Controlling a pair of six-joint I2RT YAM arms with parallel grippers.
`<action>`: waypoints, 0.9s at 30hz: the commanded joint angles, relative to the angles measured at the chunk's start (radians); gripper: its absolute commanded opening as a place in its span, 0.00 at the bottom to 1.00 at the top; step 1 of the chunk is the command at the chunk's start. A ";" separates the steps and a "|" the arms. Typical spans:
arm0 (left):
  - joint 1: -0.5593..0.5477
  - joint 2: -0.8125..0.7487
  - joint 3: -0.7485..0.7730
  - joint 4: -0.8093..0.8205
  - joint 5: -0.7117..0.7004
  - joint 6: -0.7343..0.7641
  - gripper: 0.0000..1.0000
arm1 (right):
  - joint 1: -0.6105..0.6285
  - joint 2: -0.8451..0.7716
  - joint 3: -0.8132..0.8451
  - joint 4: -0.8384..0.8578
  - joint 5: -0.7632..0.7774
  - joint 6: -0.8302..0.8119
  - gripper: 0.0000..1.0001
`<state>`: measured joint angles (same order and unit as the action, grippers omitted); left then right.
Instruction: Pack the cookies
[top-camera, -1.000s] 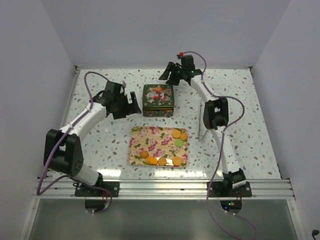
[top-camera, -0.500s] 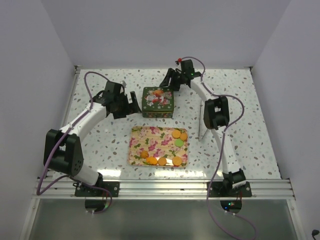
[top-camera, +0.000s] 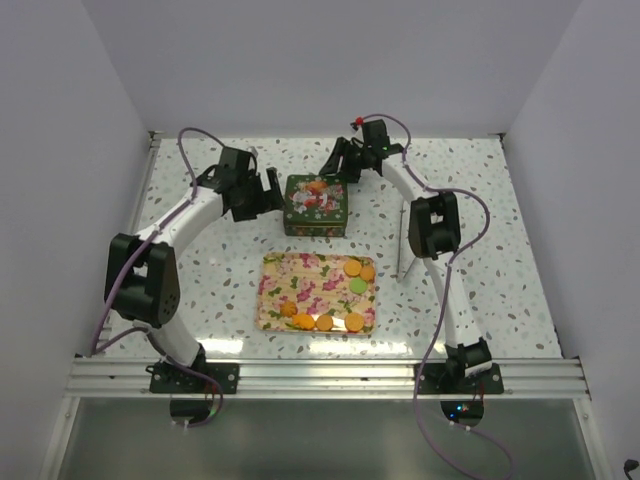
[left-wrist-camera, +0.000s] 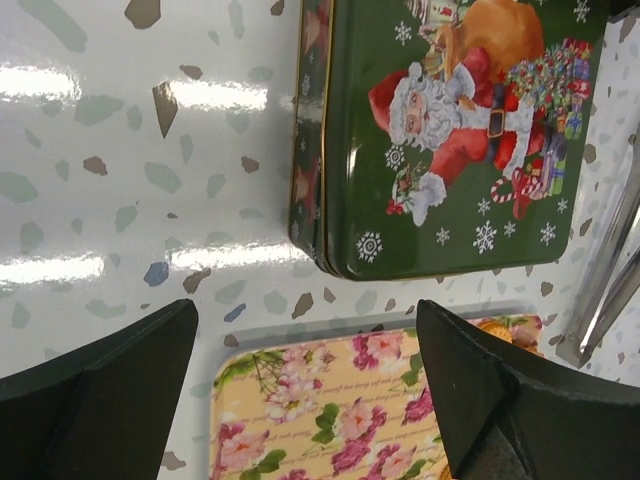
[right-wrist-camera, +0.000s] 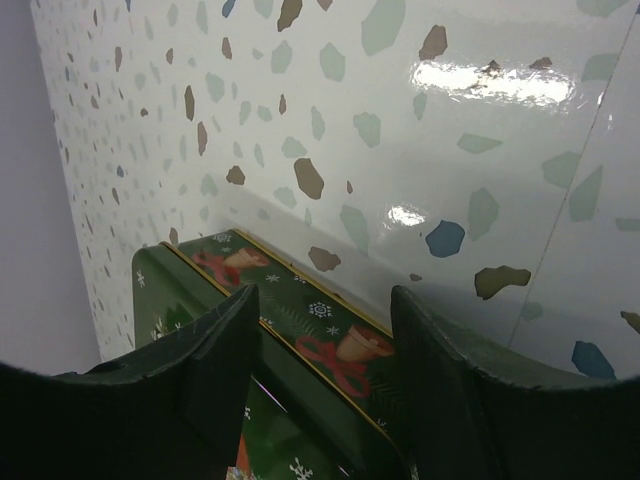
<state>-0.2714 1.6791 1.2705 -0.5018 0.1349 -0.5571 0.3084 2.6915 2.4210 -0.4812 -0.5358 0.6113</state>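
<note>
Several cookies, orange rounds (top-camera: 352, 267) and one green one (top-camera: 357, 286), lie on the floral tray (top-camera: 300, 280) along its right and near sides. A green Christmas tin (top-camera: 317, 203) with its lid on stands just beyond the tray. My left gripper (top-camera: 268, 192) is open and empty at the tin's left side. In the left wrist view (left-wrist-camera: 305, 340) it looks over the tin (left-wrist-camera: 440, 130) and the tray (left-wrist-camera: 330, 400). My right gripper (top-camera: 338, 160) is open at the tin's far edge. In the right wrist view (right-wrist-camera: 325, 330) its fingers straddle the tin's rim (right-wrist-camera: 330, 345).
A pair of thin metal tongs lies flat right of the tray, by the right arm; it also shows in the left wrist view (left-wrist-camera: 610, 270). White walls close in the speckled table (top-camera: 500, 260) on three sides.
My left gripper has swung farther back and toward the tin's left side. My right gripper came down to the tin's far edge a second ago and has stayed there.
</note>
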 joint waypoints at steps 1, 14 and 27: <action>-0.006 0.034 0.081 0.060 0.020 0.011 0.96 | 0.008 -0.099 -0.019 0.006 -0.029 -0.015 0.58; -0.081 0.137 0.194 0.173 0.190 0.005 0.38 | 0.015 -0.124 -0.083 0.009 -0.013 -0.013 0.57; -0.124 0.223 0.147 0.233 0.253 -0.017 0.00 | 0.015 -0.124 -0.102 0.004 0.003 -0.012 0.56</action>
<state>-0.3897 1.8648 1.4288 -0.3012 0.3653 -0.5652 0.3138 2.6419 2.3329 -0.4770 -0.5339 0.6094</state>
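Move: The lidded cookie tin has its middle about 12 cm to the left hand's right, 7 cm ahead and 8 cm below. The floral board of cookies is centred some 16 cm back from the left hand and 12 cm to its right, and the metal tongs lie about 36 cm right and nearly level with it, both around 11 cm below. From the right hand, by the tin's far right corner, the tin's middle is about 9 cm back and 8 cm left. Forward about 3 cm first, then sweeping right some 11 cm, the left hand rises slightly over the tin's lid and dips at the end, its wide-open fingers closing fully on nothing while the wrist turns about 15 degrees clockwise and its left side drops. The right hand, keeping its half-open fingers against the tin's far side, eases back just over 1 cm. ##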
